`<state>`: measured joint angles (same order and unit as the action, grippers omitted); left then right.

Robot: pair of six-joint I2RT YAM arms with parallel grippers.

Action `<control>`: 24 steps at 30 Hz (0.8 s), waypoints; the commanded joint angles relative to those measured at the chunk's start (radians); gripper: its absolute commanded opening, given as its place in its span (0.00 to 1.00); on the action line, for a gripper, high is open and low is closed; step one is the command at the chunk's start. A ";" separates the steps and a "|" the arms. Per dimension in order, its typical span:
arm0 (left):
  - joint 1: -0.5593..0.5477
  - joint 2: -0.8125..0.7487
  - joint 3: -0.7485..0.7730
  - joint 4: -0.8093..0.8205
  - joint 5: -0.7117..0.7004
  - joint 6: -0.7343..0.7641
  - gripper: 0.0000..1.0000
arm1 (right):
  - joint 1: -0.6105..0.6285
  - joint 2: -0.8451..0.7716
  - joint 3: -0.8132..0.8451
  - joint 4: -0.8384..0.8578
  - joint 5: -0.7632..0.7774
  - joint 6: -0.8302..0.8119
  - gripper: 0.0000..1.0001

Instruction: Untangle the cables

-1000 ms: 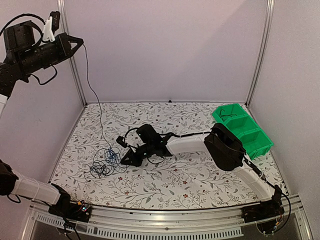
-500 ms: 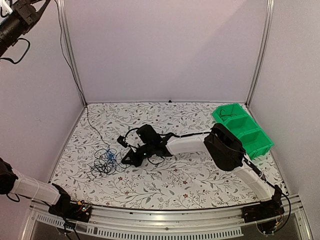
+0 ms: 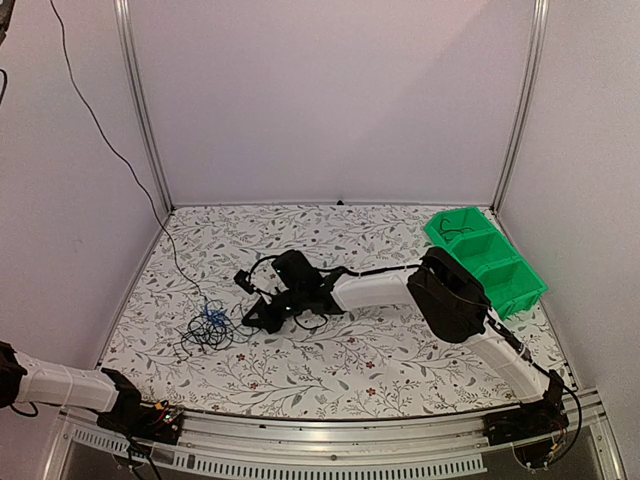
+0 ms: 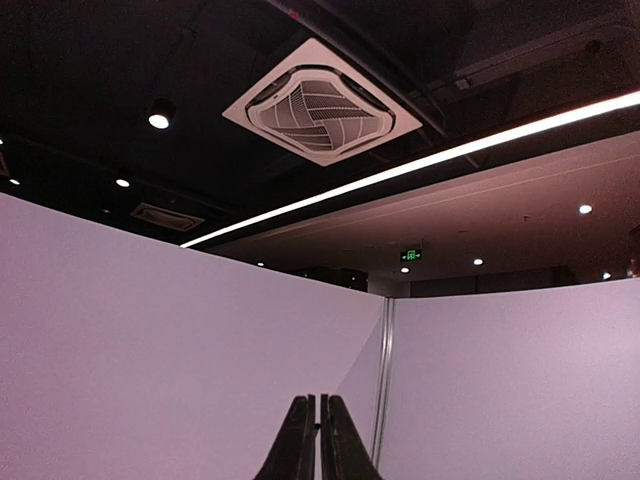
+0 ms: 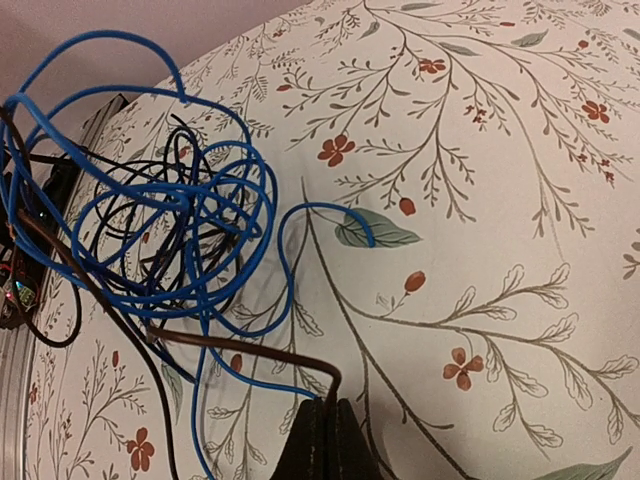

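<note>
The cables point(image 3: 210, 325) lie in a small blue and black tangle at the left of the floral table. One thin black cable point(image 3: 110, 150) rises from it, stretched up past the top left corner. My left gripper point(image 4: 318, 402) is out of the top view. In the left wrist view it points at the ceiling, shut, with a dark bit of cable pinched between its fingers. My right gripper point(image 3: 248, 322) sits low just right of the tangle. In the right wrist view the right gripper point(image 5: 325, 405) is shut where a blue cable point(image 5: 170, 220) and a dark brown cable point(image 5: 250, 352) enter it.
Green bins point(image 3: 485, 265) stand in a row at the back right, with a dark cable in the far one. The right arm point(image 3: 450, 295) stretches across the table's middle. The left arm's white link point(image 3: 60, 385) lies at the near left corner. Metal posts point(image 3: 140, 110) frame the walls.
My left gripper has risen up and left out of the top view, drawing the black cable out long from the tangle. The tangle has tightened a little. The right gripper has closed on cables.
</note>
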<state>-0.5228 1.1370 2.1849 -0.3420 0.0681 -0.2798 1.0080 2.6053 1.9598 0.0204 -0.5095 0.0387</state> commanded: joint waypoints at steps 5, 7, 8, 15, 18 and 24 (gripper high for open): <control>-0.010 -0.066 -0.222 0.042 -0.089 -0.009 0.00 | -0.005 -0.045 -0.051 -0.114 0.082 -0.123 0.01; -0.010 -0.095 -0.338 0.050 -0.119 -0.011 0.00 | -0.005 -0.073 -0.047 -0.140 0.080 -0.166 0.06; -0.010 -0.109 -0.380 0.052 -0.132 -0.015 0.00 | -0.005 -0.101 -0.051 -0.148 0.079 -0.199 0.11; -0.010 -0.177 -0.644 0.098 -0.152 -0.055 0.00 | -0.005 -0.292 -0.148 -0.171 0.015 -0.375 0.55; -0.010 -0.179 -0.689 0.101 -0.149 -0.061 0.00 | -0.005 -0.316 -0.127 -0.205 -0.007 -0.395 0.61; -0.011 -0.180 -0.726 0.107 -0.145 -0.072 0.00 | -0.005 -0.326 -0.060 -0.233 -0.034 -0.344 0.66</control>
<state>-0.5236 0.9779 1.4727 -0.2768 -0.0689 -0.3374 1.0058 2.3074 1.8465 -0.1719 -0.5102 -0.3122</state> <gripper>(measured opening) 0.001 0.654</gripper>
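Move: I hold a long cable in my left hand, high above the table; the tangle lies some 13 cm ahead, about 1 cm left and roughly 74 cm below that hand. My right hand is down at the table, pinching a brown strand; the tangle lies about 10 cm to its left, 2 cm back and 1 cm lower. The green bin is roughly 26 cm ahead of my right hand, 62 cm to its right and about 1 cm higher. My right hand opens wide on the brown strand it was pinching and backs off a little to the right, then lifts about 10 cm, rolling slightly, away from the tangle. My left hand keeps its cable end and sweeps down some 20 cm and forward about 13, drifting right, with its fingers tipping down towards level. ##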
